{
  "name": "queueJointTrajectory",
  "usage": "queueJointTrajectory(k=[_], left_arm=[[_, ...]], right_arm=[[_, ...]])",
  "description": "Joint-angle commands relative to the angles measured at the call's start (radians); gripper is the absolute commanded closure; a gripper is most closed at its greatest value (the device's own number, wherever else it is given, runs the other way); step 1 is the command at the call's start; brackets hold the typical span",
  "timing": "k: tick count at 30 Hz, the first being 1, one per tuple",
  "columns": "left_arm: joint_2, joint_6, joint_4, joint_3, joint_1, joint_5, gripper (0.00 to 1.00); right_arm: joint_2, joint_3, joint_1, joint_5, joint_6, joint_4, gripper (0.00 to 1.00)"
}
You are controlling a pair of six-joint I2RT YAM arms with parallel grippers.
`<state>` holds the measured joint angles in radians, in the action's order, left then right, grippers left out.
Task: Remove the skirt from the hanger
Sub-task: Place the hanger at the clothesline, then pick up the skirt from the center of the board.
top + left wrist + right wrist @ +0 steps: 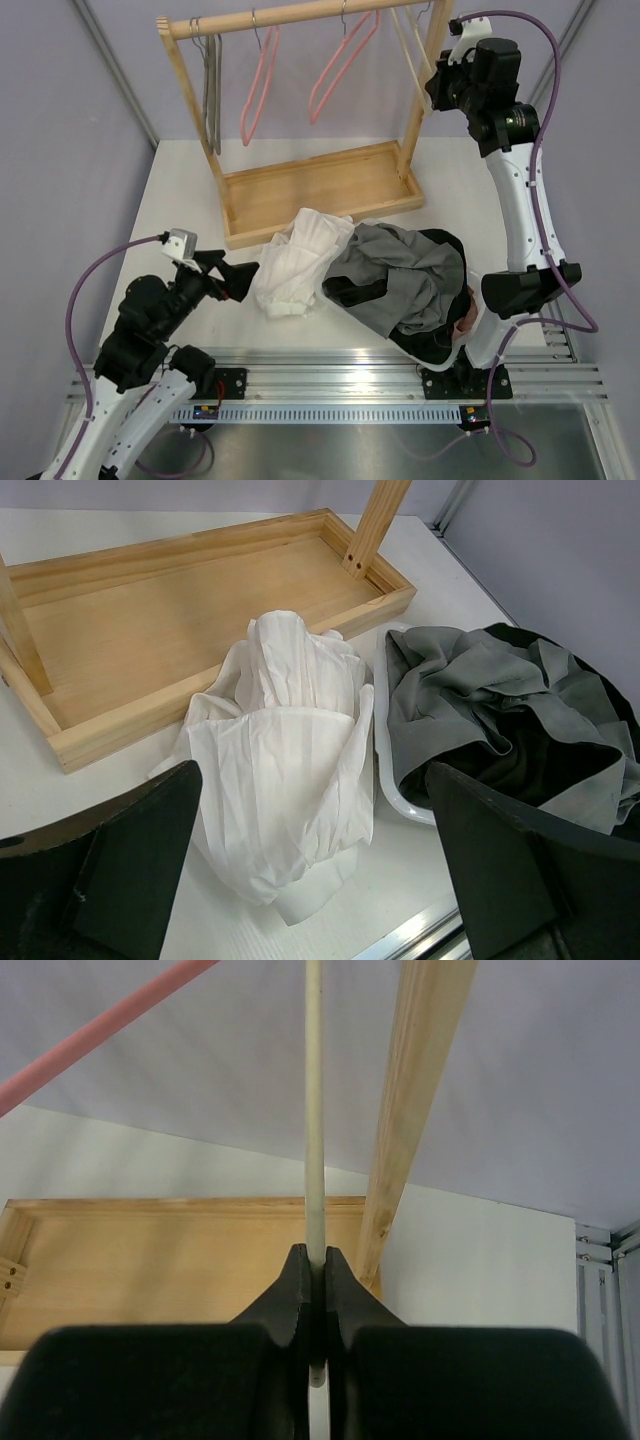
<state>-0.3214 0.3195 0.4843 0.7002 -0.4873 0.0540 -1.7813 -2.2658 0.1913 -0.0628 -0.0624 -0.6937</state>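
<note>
The white skirt (300, 262) lies crumpled on the table, off any hanger, between the rack base and a basket. In the left wrist view the skirt (285, 770) lies just ahead of my fingers. My left gripper (235, 280) is open and empty, with its jaws wide apart high above the table, short of the skirt. My right gripper (440, 82) is raised at the rack's right end. It is shut (315, 1260) on the thin cream hanger (315, 1110), which hangs bare from the rail (410, 45).
The wooden rack has a tray base (320, 190). Two pink hangers (260, 85) and a grey hanger (212, 95) hang on it. A white basket (385, 770) of grey and black clothes (410, 280) sits right of the skirt. A rack post (420, 1090) stands beside my right gripper.
</note>
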Motion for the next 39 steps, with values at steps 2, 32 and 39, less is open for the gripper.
queueJointTrajectory(k=[2, 32, 39], left_arm=[[-0.019, 0.01, -0.044, -0.001, -0.004, 0.023, 0.01], [-0.875, 0.058, -0.151, 0.073, -0.146, -0.026, 0.01], [-1.081, 0.087, -0.297, 0.033, -0.151, -0.08, 0.04]], right_arm=[[0.008, -0.017, -0.001, 0.008, -0.002, 0.026, 1.0], [0.606, 0.647, -0.023, -0.188, -0.134, 0.117, 0.01], [0.764, 0.928, -0.021, -0.483, -0.152, 0.103, 0.0]])
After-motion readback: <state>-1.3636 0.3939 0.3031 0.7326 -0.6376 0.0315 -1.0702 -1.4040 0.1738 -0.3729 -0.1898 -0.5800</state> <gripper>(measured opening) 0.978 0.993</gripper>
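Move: The left hand, empty and open, has the white skirt on the table about 8 cm ahead, 9 to the right and 25 below. The grey skirt piled in the bin lies some 21 cm right of the white skirt and 3 nearer. The right hand holds the near end of the white hanger; the rail is about 8 cm ahead, 4 left and 18 above. The rack's right post stands roughly 9 ahead and 1 left, and the nearer pink hanger 7 ahead and 19 left. The right hand eases down a couple of centimetres with the white hanger on the rail, opens its fingers wide to let go of it, then draws straight back about 17 cm, first rising slightly and finally sinking and turning counter-clockwise. Meanwhile the left hand, fingers staying open, drops some 22 cm while reaching right and forward to the white skirt, tipping its fingers steeply down until they straddle the cloth near the waistband. ##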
